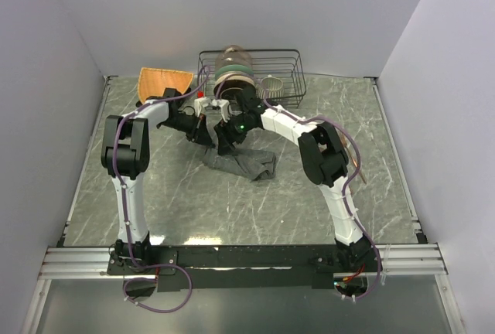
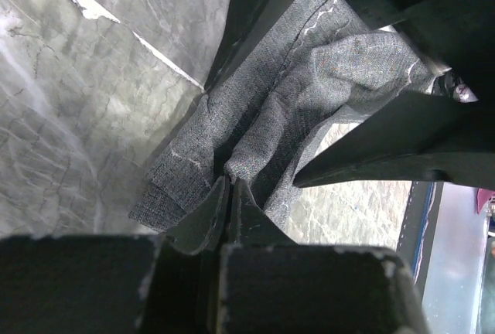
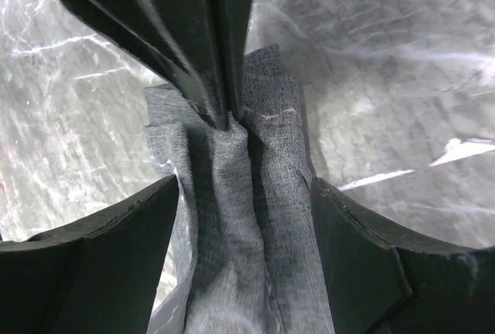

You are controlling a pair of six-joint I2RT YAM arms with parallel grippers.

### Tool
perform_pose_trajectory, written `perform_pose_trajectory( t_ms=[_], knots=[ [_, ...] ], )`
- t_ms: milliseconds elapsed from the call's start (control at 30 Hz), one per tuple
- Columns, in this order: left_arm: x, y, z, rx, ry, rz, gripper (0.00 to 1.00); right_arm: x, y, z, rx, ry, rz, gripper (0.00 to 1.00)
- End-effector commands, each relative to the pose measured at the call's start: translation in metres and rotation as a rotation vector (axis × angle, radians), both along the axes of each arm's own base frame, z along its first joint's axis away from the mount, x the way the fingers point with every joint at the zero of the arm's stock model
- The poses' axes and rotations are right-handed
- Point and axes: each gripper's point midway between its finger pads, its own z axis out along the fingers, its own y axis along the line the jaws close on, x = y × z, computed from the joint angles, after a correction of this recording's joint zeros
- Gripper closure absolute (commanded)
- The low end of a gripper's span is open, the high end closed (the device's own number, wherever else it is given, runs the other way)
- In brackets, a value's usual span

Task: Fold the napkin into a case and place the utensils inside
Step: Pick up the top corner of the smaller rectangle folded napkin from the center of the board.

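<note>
The dark grey napkin [image 1: 246,164] lies in a crumpled bunch on the marble table, behind the table's centre. My left gripper [image 2: 230,182] is shut on a raised fold of the napkin [image 2: 309,79], pinching it at the tips. In the right wrist view the same shut fingers [image 3: 220,48] come in from the top, holding the napkin [image 3: 247,233]. My right gripper [image 3: 244,195] stands open, one finger on each side of the gathered ridge, close against the left gripper [image 1: 203,134]. Thin wooden utensils lie at the right of the table, partly hidden by my right arm.
A black wire rack [image 1: 288,59] with stacked dishes and a small cup stands at the back, just behind both grippers. An orange fan-shaped mat [image 1: 162,83] lies at the back left. White walls enclose the table on three sides.
</note>
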Motion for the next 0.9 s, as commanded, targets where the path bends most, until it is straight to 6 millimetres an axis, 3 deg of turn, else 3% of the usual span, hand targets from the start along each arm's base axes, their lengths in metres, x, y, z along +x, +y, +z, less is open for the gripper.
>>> perform_pose_trajectory(
  t_ms=[0,200,467,600,700,733,867],
  knots=[
    [0.003,-0.002,0.013,-0.054,-0.042,-0.026,0.99,0.001,0.005,0.011,0.065,-0.018,-0.028,0.24],
    [0.003,-0.002,0.014,-0.062,-0.044,-0.024,0.99,0.004,0.000,0.022,0.121,-0.017,-0.049,0.24],
    [0.005,0.000,0.016,-0.065,-0.046,-0.011,0.99,0.007,0.011,0.030,0.174,0.008,-0.062,0.38],
    [0.006,0.001,0.017,-0.070,-0.044,-0.003,0.94,0.006,0.011,0.032,0.178,0.000,-0.061,0.51],
    [0.008,0.003,0.019,-0.072,-0.049,0.010,0.84,0.005,0.012,0.031,0.180,0.006,-0.060,0.61],
    [0.009,0.003,0.020,-0.073,-0.055,0.012,0.75,0.005,0.012,0.032,0.181,0.008,-0.060,0.63],
    [0.009,0.007,0.027,-0.096,-0.071,0.029,0.52,0.005,0.011,0.029,0.172,0.015,-0.053,0.64]
  ],
)
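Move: The raised napkin fold the right hand goes for lies about 1 cm to its left and 1 cm below it, level with it fore and aft, between its spread fingers. The body of the folded napkin lies some 5 cm back and 4 cm right of this hand, about 3 cm lower; the dish rack stands roughly 21 cm ahead and 8 cm right. From the left hand, already pinching the same fold farther left, that spot is about 3 cm right and 1 cm lower. Down by just under 2 cm the right hand dips astride the napkin fold, then comes back up almost as far, its fingers tilting a few degrees flatter while they close to about half their former gap around the fold. The left hand holds nearly still, keeping its pinch beside them, then opens its fingers and lets go of the fold. ##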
